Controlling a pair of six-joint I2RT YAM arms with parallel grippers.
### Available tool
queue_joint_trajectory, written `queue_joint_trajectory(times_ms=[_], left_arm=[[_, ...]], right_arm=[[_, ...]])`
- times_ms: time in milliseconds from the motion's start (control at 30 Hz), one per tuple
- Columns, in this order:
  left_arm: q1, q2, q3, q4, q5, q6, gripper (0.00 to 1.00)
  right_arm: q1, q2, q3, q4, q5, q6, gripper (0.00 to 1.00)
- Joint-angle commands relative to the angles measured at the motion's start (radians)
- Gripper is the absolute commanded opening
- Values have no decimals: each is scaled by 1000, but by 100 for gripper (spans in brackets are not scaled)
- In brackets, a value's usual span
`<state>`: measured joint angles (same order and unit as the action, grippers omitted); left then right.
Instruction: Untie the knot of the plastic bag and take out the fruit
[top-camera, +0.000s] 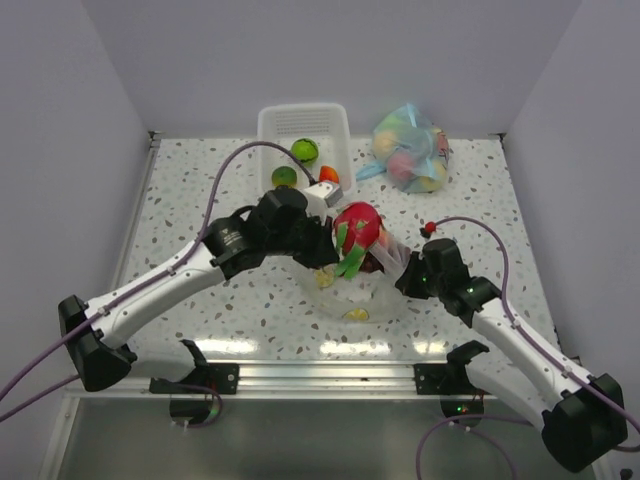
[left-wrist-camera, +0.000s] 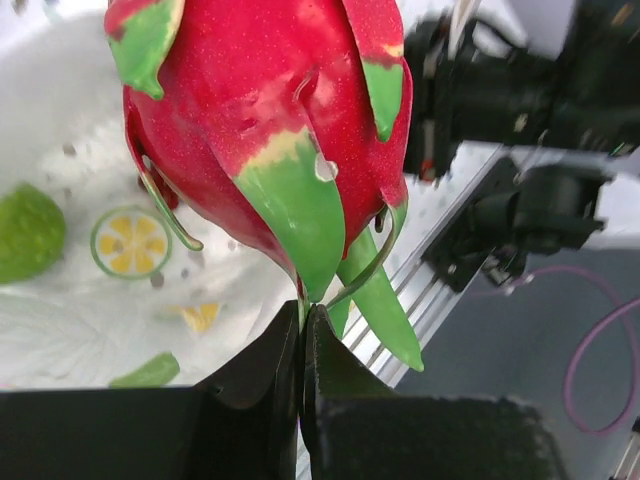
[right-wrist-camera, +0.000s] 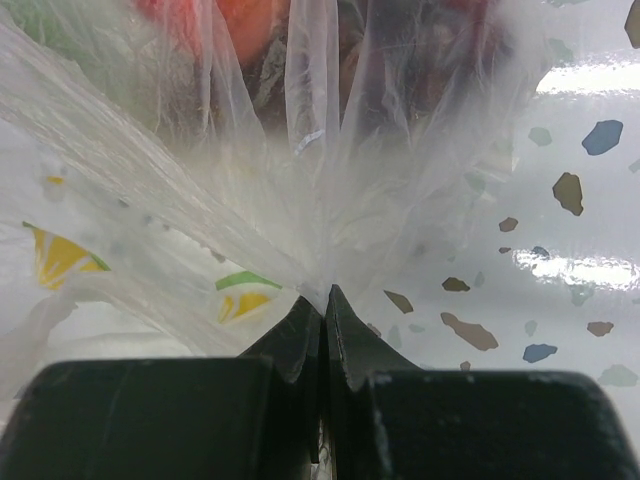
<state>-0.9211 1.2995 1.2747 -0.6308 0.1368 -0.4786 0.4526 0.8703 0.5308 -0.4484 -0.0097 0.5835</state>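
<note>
My left gripper (top-camera: 338, 243) is shut on a green leaf of a red toy dragon fruit (top-camera: 357, 226) and holds it above the clear plastic bag (top-camera: 352, 292). In the left wrist view the pads (left-wrist-camera: 303, 330) pinch the leaf tip below the fruit (left-wrist-camera: 265, 110). My right gripper (top-camera: 402, 264) is shut on the bag's right edge; in the right wrist view it (right-wrist-camera: 323, 297) grips stretched film (right-wrist-camera: 300, 190). A lime (left-wrist-camera: 25, 232) lies in the bag, and citrus slices (left-wrist-camera: 130, 241) are printed on it. No tied knot shows.
A white basket (top-camera: 340, 122) at the back holds two limes (top-camera: 304, 150) and an orange piece (top-camera: 329, 174). A blue-tinted bag of pastel fruit (top-camera: 410, 148) lies at the back right. The table's metal rail (top-camera: 320, 375) runs along the near edge.
</note>
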Motion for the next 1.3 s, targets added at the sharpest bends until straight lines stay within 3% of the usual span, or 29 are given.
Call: queue_joint_trajectory(times_ms=[0,133,267,367,633,867,933,967,1033,1067,1167,1267], left_arm=[[103,-16,133,204,64,-9,0],[246,27,175,266,98,-44,0],[422,142,221,263,110,-92,0],[496,240,276,261,74,-85,0],[568,596,511,206,4,9,0],[588,797,678,163,-77,87,2],[591,846,730,142,-62,98,15],[591,854,744,120,-48,103,35],[591,838,743,121,-40,103,54],[591,818,724,144,-42,97,73],[590,706,620,201,-58,87,97],[585,592,548,206,-80,84,100]], right_arm=[[1,-28,12,-16,13,10,0],[1,-48,-6,-30,13,12,0],[1,-76,-18,-39,13,15,0],[3,-74,-22,-36,-10,16,0],[1,-62,-6,-39,-15,3,0],[3,-27,21,-52,-15,-17,0],[1,-19,34,-55,-12,-28,0],[1,-16,37,-56,-7,-30,0],[1,-17,43,-58,-7,-31,0],[1,-20,43,-58,-7,-31,0],[1,-27,49,-65,2,-31,0],[1,-28,61,-79,8,-45,0]])
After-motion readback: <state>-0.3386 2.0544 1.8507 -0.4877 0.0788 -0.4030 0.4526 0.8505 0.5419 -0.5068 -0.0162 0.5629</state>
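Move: The dragon fruit already hangs from the left fingers by its green leaf tails, clear of the opened bag. The white basket it goes to has its middle about 37 cm ahead, 7 cm left and 20 cm below; there a bright green fruit lies. A red-orange fruit sits some 31 cm ahead and level sideways, a dark green one 31 cm ahead and 13 cm left. From the right hand the basket is roughly 38 cm ahead, 31 cm left and a little below. The dragon fruit is carried quickly about 35 cm forward and some 10 cm left by the left hand, first rising 8 cm, then sinking nearly 20 cm into the basket, the wrist swinging about 30 degrees counter-clockwise. The fingers then open wide, let go of the leaf tails and begin to lift. The right hand keeps its pinch on the bag's rim, almost still. ##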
